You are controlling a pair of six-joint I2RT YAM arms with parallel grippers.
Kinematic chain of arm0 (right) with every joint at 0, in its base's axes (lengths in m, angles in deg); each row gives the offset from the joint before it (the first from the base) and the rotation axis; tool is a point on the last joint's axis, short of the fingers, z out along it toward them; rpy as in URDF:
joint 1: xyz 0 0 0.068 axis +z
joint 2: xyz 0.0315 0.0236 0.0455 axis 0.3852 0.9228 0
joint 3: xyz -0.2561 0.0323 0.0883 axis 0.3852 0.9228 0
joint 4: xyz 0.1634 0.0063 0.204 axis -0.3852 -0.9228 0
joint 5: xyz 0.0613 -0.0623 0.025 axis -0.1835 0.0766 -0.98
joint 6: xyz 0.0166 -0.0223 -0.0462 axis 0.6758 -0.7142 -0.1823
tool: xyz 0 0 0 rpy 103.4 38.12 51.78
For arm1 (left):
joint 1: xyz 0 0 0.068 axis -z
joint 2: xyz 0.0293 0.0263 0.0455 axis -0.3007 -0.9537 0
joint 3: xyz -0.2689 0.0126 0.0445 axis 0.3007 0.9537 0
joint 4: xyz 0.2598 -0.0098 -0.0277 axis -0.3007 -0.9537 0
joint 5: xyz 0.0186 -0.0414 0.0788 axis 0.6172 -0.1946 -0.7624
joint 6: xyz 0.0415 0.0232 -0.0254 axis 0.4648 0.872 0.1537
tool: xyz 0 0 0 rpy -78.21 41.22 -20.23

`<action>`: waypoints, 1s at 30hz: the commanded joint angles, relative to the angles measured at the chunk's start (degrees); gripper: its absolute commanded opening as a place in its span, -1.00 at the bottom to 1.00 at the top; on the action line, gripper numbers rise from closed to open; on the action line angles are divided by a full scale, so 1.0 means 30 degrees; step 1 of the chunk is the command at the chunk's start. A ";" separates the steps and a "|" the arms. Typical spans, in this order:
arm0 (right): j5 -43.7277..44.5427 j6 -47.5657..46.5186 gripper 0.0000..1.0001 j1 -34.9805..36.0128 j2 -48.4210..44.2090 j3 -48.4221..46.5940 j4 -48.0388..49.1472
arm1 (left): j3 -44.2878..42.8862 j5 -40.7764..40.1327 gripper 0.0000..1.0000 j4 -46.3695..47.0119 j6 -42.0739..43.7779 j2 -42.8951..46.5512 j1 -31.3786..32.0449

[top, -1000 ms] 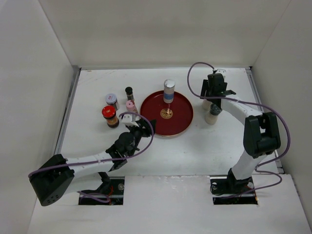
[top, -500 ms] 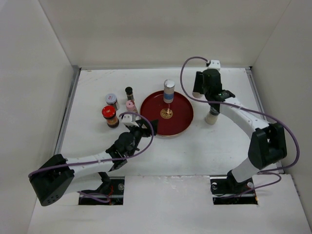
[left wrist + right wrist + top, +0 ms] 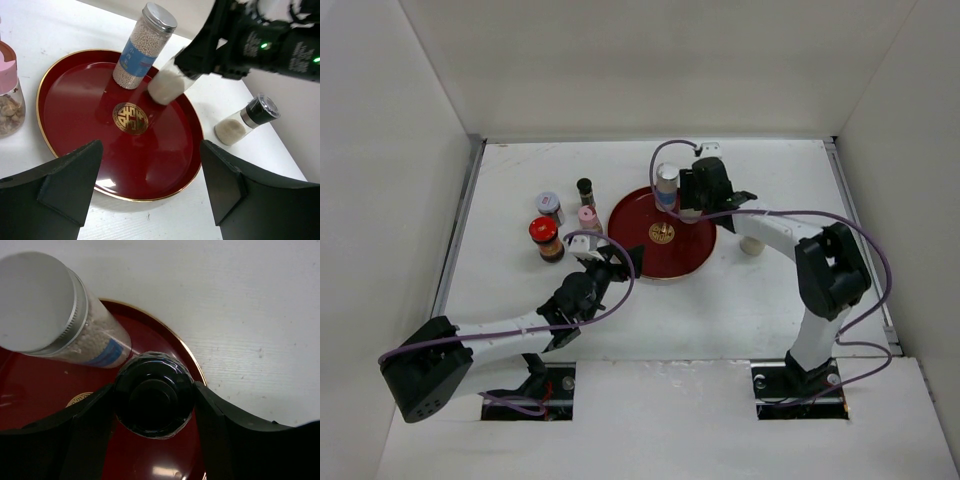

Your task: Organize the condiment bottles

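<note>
My right gripper (image 3: 154, 401) is shut on the black-topped bottle (image 3: 154, 390), holding it over the round dark-red tray (image 3: 30, 390) close beside the white blue-banded cylinder (image 3: 60, 315). In the left wrist view that bottle (image 3: 167, 86) hangs tilted over the tray (image 3: 75, 115); I cannot tell if it touches. My left gripper (image 3: 150, 195) is open at the tray's near rim, holding nothing. On the table left of the tray (image 3: 645, 262) stand the red-capped jar (image 3: 546, 240), silver-lidded jar (image 3: 549, 206), thin dark bottle (image 3: 585, 190) and pink-capped bottle (image 3: 588, 217). The grey-capped shaker (image 3: 752, 245) stands right of it.
White walls close in the table (image 3: 720, 310) on three sides. The right arm (image 3: 775, 225) stretches across the table's right half above the shaker. The left arm (image 3: 520, 325) lies diagonally across the near left.
My right arm has swung left from beside the shaker, carrying the black-topped bottle to above the tray next to the cylinder. The left arm has stayed in place.
</note>
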 commanded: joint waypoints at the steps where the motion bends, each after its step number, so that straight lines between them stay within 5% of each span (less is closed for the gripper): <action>1: 0.0079 0.0072 0.17 0.0098 0.0030 -0.1386 0.2274 | 0.0081 0.0200 0.56 0.1116 -0.0153 0.0077 -0.0090; 9: 0.0987 0.0072 0.87 0.0538 -0.0669 -0.0303 0.2861 | 0.0023 0.0317 0.56 0.1145 -0.0212 -0.0100 -0.0061; 12: 0.1134 0.0130 0.99 0.0597 -0.2510 0.0515 0.2832 | 0.0023 0.0317 0.56 0.1145 -0.0212 -0.0100 -0.0061; 22: 0.8043 0.2091 1.00 -0.0602 -1.1186 0.7487 -0.0120 | 0.0052 0.0317 0.55 0.1175 -0.0212 0.0047 -0.0031; 30: 0.7465 0.3410 1.00 -0.2447 -1.0401 0.8720 -0.1742 | 0.0052 0.0317 0.55 0.1087 -0.0241 0.0251 0.0057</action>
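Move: The black-capped bottle is already in the right gripper; its place on the red tray is almost straight below the right hand, about 1 cm farther out, the tray surface roughly 9 cm down. The tall silver-lidded bottle stands some 5 cm left and 2 cm farther out, and the last shaker about 18 cm right and 8 cm back, both slightly lower than the hand. From the idle left hand, that tray place is about 19 cm ahead, 13 cm right and 13 cm below. Lower the right gripper the last centimetre to set the black-capped bottle beside the tall one, then open the fingers fully and let go. Lift up and back clear of it, then sweep some 16 cm right towards the last shaker, turning the wrist clockwise roughly 25 degrees, and finish by sinking about 6 cm over it, fingers wide. ##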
